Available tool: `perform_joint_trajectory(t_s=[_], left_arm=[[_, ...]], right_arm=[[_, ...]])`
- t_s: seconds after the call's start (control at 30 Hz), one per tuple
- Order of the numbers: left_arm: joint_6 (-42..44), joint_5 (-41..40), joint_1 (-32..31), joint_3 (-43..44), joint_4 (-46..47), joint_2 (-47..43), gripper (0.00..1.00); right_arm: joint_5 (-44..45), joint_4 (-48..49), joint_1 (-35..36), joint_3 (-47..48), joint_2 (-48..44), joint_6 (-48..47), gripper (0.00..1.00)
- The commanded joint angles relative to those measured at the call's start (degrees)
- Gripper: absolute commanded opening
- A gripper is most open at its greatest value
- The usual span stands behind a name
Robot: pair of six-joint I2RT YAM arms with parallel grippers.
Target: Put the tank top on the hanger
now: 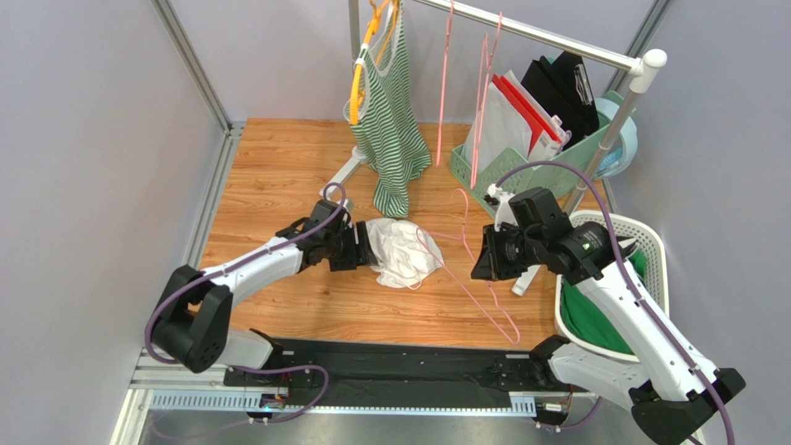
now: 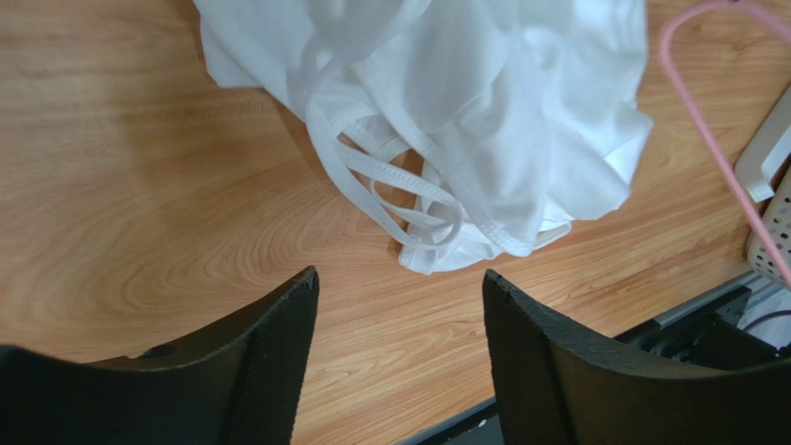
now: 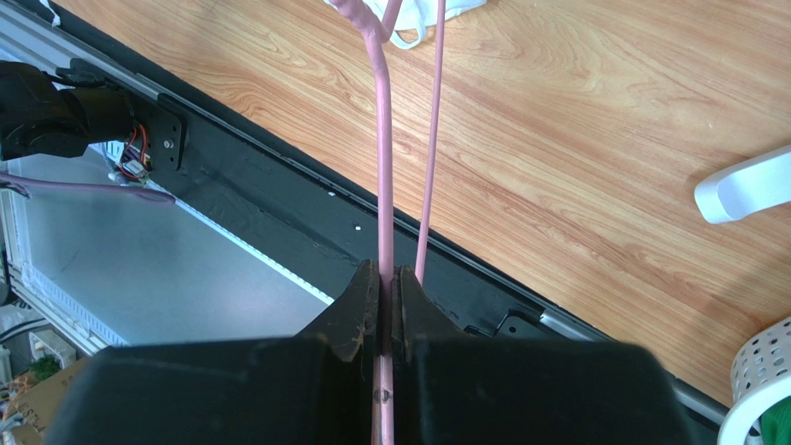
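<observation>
The white tank top lies crumpled on the wooden table, its narrow straps loose at the near side. My left gripper is just left of it, open, with nothing between the fingers; the fabric ends just short of the fingertips. My right gripper is shut on the thin pink hanger. In the right wrist view the wire runs out from the gripper toward the top's edge. Part of the hanger curves past the top's far side.
A green-and-white striped top hangs on a yellow hanger from the rail, beside spare pink hangers. A green basket of folders stands behind; a white laundry basket is at the right. The rack's white foot lies on the table.
</observation>
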Motion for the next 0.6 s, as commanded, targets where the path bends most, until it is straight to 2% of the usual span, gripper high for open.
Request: perform_joint_trajectory(t_s=[0.0, 0.23, 0.37, 0.43, 0.5, 0.57], left_arm=[[-11.17, 5.58, -0.02, -2.57, 9.75, 2.50, 0.68], [-13.90, 5.58, -0.10, -0.90, 8.70, 7.77, 0.65], [-13.64, 5.50, -0.02, -0.37, 9.32, 9.97, 0.55], [-13.11, 4.97, -0.10, 0.07, 8.44, 10.59, 0.55], [-12.94, 4.79, -0.02, 0.33, 8.61, 11.38, 0.51], [-12.67, 4.79, -0.02, 0.42, 9.40, 11.91, 0.35]], right_arm=[[-1.80, 3.87, 0.40, 2.70, 0.20, -1.40, 0.00], [-2.07, 5.01, 0.67, 2.70, 0.82, -1.13, 0.00], [-1.46, 4.84, 0.76, 2.62, 0.29, -0.61, 0.00], [-1.19, 4.84, 0.76, 2.44, -0.06, -0.43, 0.00], [-1.01, 4.66, 0.67, 2.18, -0.50, -0.17, 0.00], [-0.93, 4.57, 0.76, 2.26, -0.59, -0.08, 0.00]])
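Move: The left gripper hangs open over the near-left edge of the crumpled white tank top. The tank top's middle is about 5 cm ahead, 7 cm right and 6 cm below, with its bunched straps some 4 cm right and 1 cm back. The pink hanger is roughly 15 cm right, 8 cm back and 10 cm higher. From the right hand, which holds that hanger, the tank top lies about 15 cm ahead, 10 cm left and 20 cm down. Bring the left gripper down about 5 cm onto the strap end of the tank top, easing some 2 cm to the right, and tip the fingers roughly 15 degrees more steeply downward. Narrow the fingers partway around the straps on the way, without shutting them. Keep the right gripper pinched on the pink hanger, letting it creep only about 1 cm forward and left. ##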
